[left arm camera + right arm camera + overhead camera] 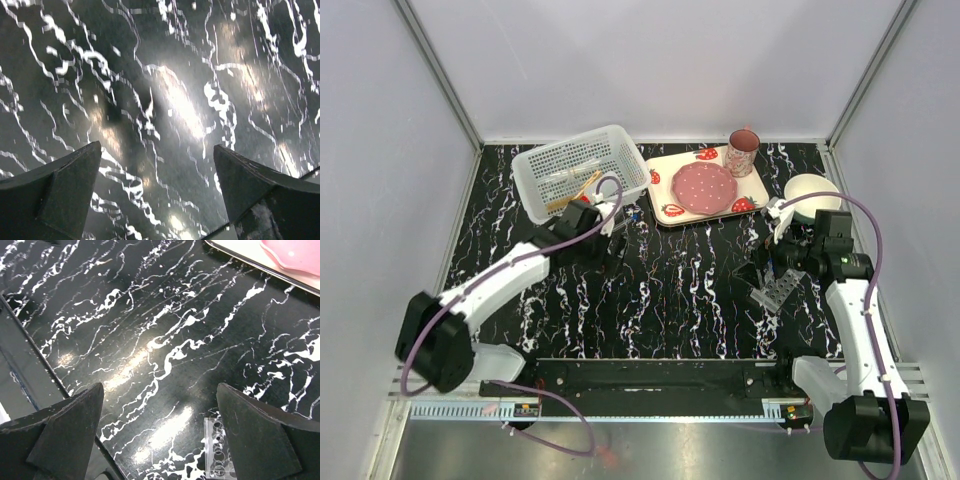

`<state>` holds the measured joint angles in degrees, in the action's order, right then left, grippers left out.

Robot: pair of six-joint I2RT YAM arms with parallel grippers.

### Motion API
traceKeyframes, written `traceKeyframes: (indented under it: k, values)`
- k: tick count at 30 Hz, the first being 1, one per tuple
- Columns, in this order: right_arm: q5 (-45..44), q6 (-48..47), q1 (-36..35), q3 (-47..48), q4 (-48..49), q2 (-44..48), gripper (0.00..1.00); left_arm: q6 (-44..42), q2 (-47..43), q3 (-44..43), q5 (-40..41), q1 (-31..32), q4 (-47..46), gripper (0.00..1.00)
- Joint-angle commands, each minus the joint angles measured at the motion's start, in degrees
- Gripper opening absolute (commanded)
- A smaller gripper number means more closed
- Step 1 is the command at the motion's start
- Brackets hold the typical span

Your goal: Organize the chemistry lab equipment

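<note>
A white basket (582, 168) at the back left holds clear plastic tubes (563, 176) and a wooden-handled tool (576, 190). A blue-capped tube (636, 214) lies on the table just right of it. My left gripper (618, 240) (156, 147) hovers open beside them over bare tabletop, nothing between its fingers. A clear grid tube rack (778, 290) (218, 450) lies at the right. My right gripper (768, 266) (160, 386) is open just above it, the rack's corner beside the right finger (260, 435), not between the jaws.
A strawberry-print tray (665, 210) with a pink plate (705, 188) and a mug (742, 152) stands at the back centre. A round white bowl (812, 190) sits at the back right behind the right arm. The table's near rail (30, 347) runs left of the right gripper.
</note>
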<state>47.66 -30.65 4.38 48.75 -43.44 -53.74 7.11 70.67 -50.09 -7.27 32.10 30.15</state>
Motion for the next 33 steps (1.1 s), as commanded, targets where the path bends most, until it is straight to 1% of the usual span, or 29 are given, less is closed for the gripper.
traceKeyframes:
  k: [1, 2, 3, 4, 5, 6, 7, 8, 9, 10, 12, 14, 20, 28, 33]
  values:
    - [4.8, -0.2, 0.5, -0.3, 1.3, 1.2, 1.0, -0.7, 12.4, -11.2, 3.6, 1.0, -1.5, 0.92]
    - [4.6, -0.1, 0.5, -0.4, 1.5, 1.3, 1.0, -1.3, 15.2, -14.7, 5.4, 1.2, -1.2, 0.91]
    - [4.2, -0.1, 0.5, -0.3, 1.6, 1.2, 1.0, -1.7, 20.7, -16.8, 6.6, 1.6, -0.7, 0.89]
    - [3.6, 0.0, 0.5, -0.3, 1.7, 1.4, 1.0, -2.2, 23.7, -19.1, 7.1, 1.7, 1.2, 0.86]
    - [3.2, 0.1, 0.5, -0.4, 2.0, 1.5, 1.0, -3.1, 26.4, -24.0, 9.7, 1.7, 2.4, 0.81]
    - [2.9, 0.0, 0.5, -0.4, 2.0, 1.8, 1.0, -3.7, 31.5, -26.4, 10.4, 1.7, 3.8, 0.76]
    - [2.4, 0.2, 0.6, -0.5, 2.2, 2.1, 1.0, -4.4, 33.7, -28.7, 11.0, 1.7, 5.8, 0.73]
    - [2.1, 0.2, 0.7, -0.5, 2.3, 2.4, 1.0, -5.4, 35.7, -32.7, 12.9, 1.7, 6.7, 0.66]
    - [2.0, 0.2, 0.8, -0.5, 2.4, 2.6, 1.0, -6.0, 39.0, -34.5, 13.6, 1.7, 7.5, 0.62]
    - [1.9, 0.2, 0.8, -0.7, 2.5, 2.8, 1.0, -6.4, 40.3, -36.2, 14.4, 1.7, 9.1, 0.58]
    - [1.9, 0.2, 0.9, -0.7, 2.5, 2.8, 1.0, -6.7, 43.0, -39.7, 16.8, 1.7, 9.8, 0.53]
    - [1.6, 0.1, 0.9, -0.7, 2.7, 2.7, 1.0, -9.0, 44.5, -42.0, 19.0, 1.7, 10.0, 0.51]
    - [0.6, 0.5, 0.9, -0.9, 3.0, 2.7, 1.0, -11.7, 50.3, -47.2, 22.2, 1.4, 11.6, 0.44]
    - [-0.2, 0.9, 1.2, -1.2, 3.4, 2.8, 1.0, -13.3, 55.5, -53.1, 21.6, 0.1, 13.1, 0.37]
    - [0.1, 1.1, 1.2, -1.3, 3.5, 2.7, 1.0, -13.8, 57.0, -53.9, 21.7, -1.0, 13.1, 0.36]
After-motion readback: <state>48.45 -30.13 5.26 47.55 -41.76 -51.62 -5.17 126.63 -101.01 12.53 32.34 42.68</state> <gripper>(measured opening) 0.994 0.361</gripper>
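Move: The blue-capped tube lies on the table about 20 cm ahead of my left hand, 3 cm to its right and some 11 cm below. The white basket's middle is about 10 cm to the left of the tube and 11 cm farther out; the strawberry tray's middle is about 18 cm to the right of the tube and 10 cm farther out. From my idle right hand, the tube is roughly 21 cm ahead, 20 cm left and 18 cm below. I reach my left hand forward some 18 cm while sinking about 8 cm and edging slightly right, quickly at first and slower at the end, into the gap between basket and tray towards the tube. On the way I roll the wrist about 30 degrees, left side up, so the fingers no longer slant right, and narrow them from wide open to roughly a third, stopping just short of and above the tube. ##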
